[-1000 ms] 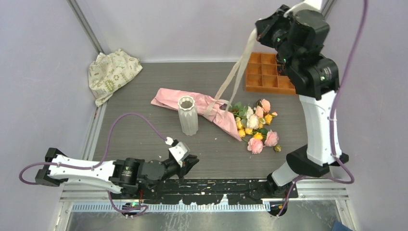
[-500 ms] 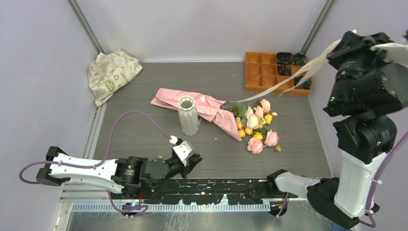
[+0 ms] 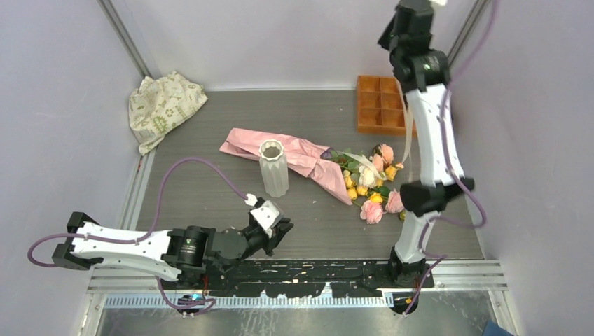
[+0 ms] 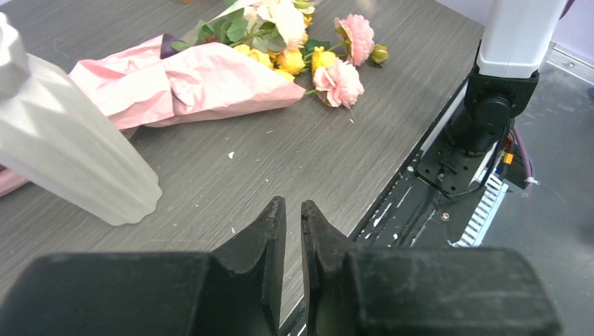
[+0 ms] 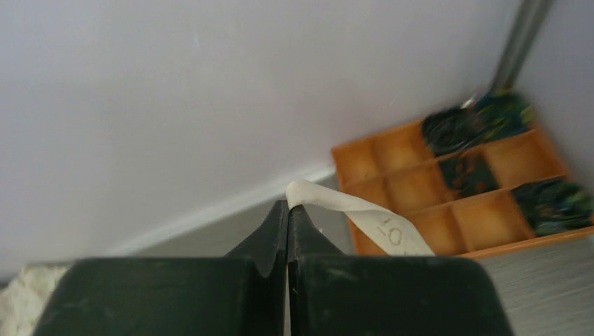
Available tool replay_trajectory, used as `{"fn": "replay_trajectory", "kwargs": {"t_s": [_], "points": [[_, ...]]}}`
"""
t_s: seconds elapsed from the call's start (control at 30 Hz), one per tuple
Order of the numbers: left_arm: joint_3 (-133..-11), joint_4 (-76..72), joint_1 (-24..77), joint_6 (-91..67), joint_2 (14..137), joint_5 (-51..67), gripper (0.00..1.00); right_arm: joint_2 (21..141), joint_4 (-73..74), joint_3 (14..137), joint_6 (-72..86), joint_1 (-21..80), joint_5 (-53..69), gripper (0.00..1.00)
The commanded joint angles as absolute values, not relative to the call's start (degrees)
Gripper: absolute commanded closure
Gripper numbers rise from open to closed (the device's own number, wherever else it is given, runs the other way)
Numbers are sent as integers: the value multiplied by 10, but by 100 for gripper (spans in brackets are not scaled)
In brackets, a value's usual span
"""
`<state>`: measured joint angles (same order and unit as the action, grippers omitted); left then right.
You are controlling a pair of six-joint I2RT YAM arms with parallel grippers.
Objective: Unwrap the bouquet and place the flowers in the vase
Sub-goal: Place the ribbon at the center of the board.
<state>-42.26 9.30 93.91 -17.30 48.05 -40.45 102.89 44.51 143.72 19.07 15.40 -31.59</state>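
Note:
The bouquet's pink paper (image 3: 294, 152) lies crumpled across the middle of the table, still around the stems. The flowers (image 3: 372, 183), peach, pink, cream and yellow, spill from its right end. The white ribbed vase (image 3: 273, 169) stands upright just in front of the paper. My right gripper (image 5: 287, 204) is raised high near the back wall, shut on the cream ribbon (image 5: 364, 213). The ribbon (image 3: 407, 140) hangs down to the flowers. My left gripper (image 4: 293, 203) hovers well above the table near the front edge, a narrow gap between its fingers and nothing in it. Vase (image 4: 70, 154) and paper (image 4: 189, 80) lie ahead of it.
An orange compartment tray (image 3: 379, 105) sits at the back right, some cells holding dark items. A crumpled patterned cloth (image 3: 164, 103) lies in the back left corner. The right arm's upright links (image 3: 431, 140) stand beside the flowers. A black rail (image 3: 315, 269) runs along the front edge.
The right arm swung from the far right back toward the middle and sank lower, taking the ribbon down with it. The left arm has stayed put.

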Motion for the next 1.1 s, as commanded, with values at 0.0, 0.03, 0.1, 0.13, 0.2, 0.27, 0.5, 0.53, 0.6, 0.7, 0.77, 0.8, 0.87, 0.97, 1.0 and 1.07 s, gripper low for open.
{"fn": "replay_trajectory", "kwargs": {"t_s": [0.0, 0.03, 0.1, 0.13, 0.2, 0.27, 0.5, 0.53, 0.6, 0.7, 0.77, 0.8, 0.87, 0.97, 1.0, 1.07], "points": [[-446, 106, 940, -177, 445, -450, 84, 1124, 482, 1450, 317, 93, -19, 99], [-444, 108, 940, -177, 441, -454, 84, 1138, 462, 1445, 321, 92, 18, 99], [-438, 109, 940, -174, 433, -462, 84, 1161, 412, 1421, 331, 91, 81, 99], [-436, 107, 940, -172, 430, -465, 84, 1173, 394, 1412, 335, 91, 107, 96], [-434, 106, 940, -168, 430, -471, 84, 1194, 382, 1402, 338, 91, 143, 85], [-436, 107, 940, -168, 431, -472, 84, 1208, 393, 1392, 333, 91, 162, 65], [-455, 135, 940, -168, 434, -492, 84, 1118, 374, 1185, 299, 114, 197, 35], [-457, 138, 940, -167, 433, -498, 84, 1094, 357, 1138, 297, 127, 197, 34], [-460, 141, 940, -163, 429, -506, 84, 1039, 333, 1049, 303, 148, 197, 34], [-463, 148, 940, -165, 421, -512, 84, 978, 270, 914, 336, 173, 224, 35], [-463, 157, 940, -168, 417, -514, 84, 952, 235, 839, 360, 191, 247, 35], [-463, 161, 940, -170, 416, -517, 84, 945, 220, 817, 370, 202, 257, 35], [-465, 171, 940, -171, 413, -523, 84, 934, 205, 781, 389, 224, 262, 36], [-470, 185, 940, -174, 405, -531, 84, 921, 184, 732, 412, 245, 245, 36], [-472, 191, 940, -178, 400, -533, 85, 919, 176, 714, 418, 247, 242, 36], [-472, 201, 940, -187, 390, -534, 85, 916, 161, 684, 423, 247, 236, 36]]}}
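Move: The right hand holds the ribbon's end high; the pink wrap lies about 32 cm to its left, 7 cm back and 50 cm below. The flowers are some 15 cm back and 6 cm left, the orange tray 14 cm ahead and 10 cm right, both on the table. The vase stands 17 cm back, 37 cm left. From the left hand, the wrap is roughly 31 cm ahead, 2 cm right, 23 cm below. Right hand plunges some 25 cm, releases the ribbon, sweeps back-left towards the pink wrap; left hand edges left. ##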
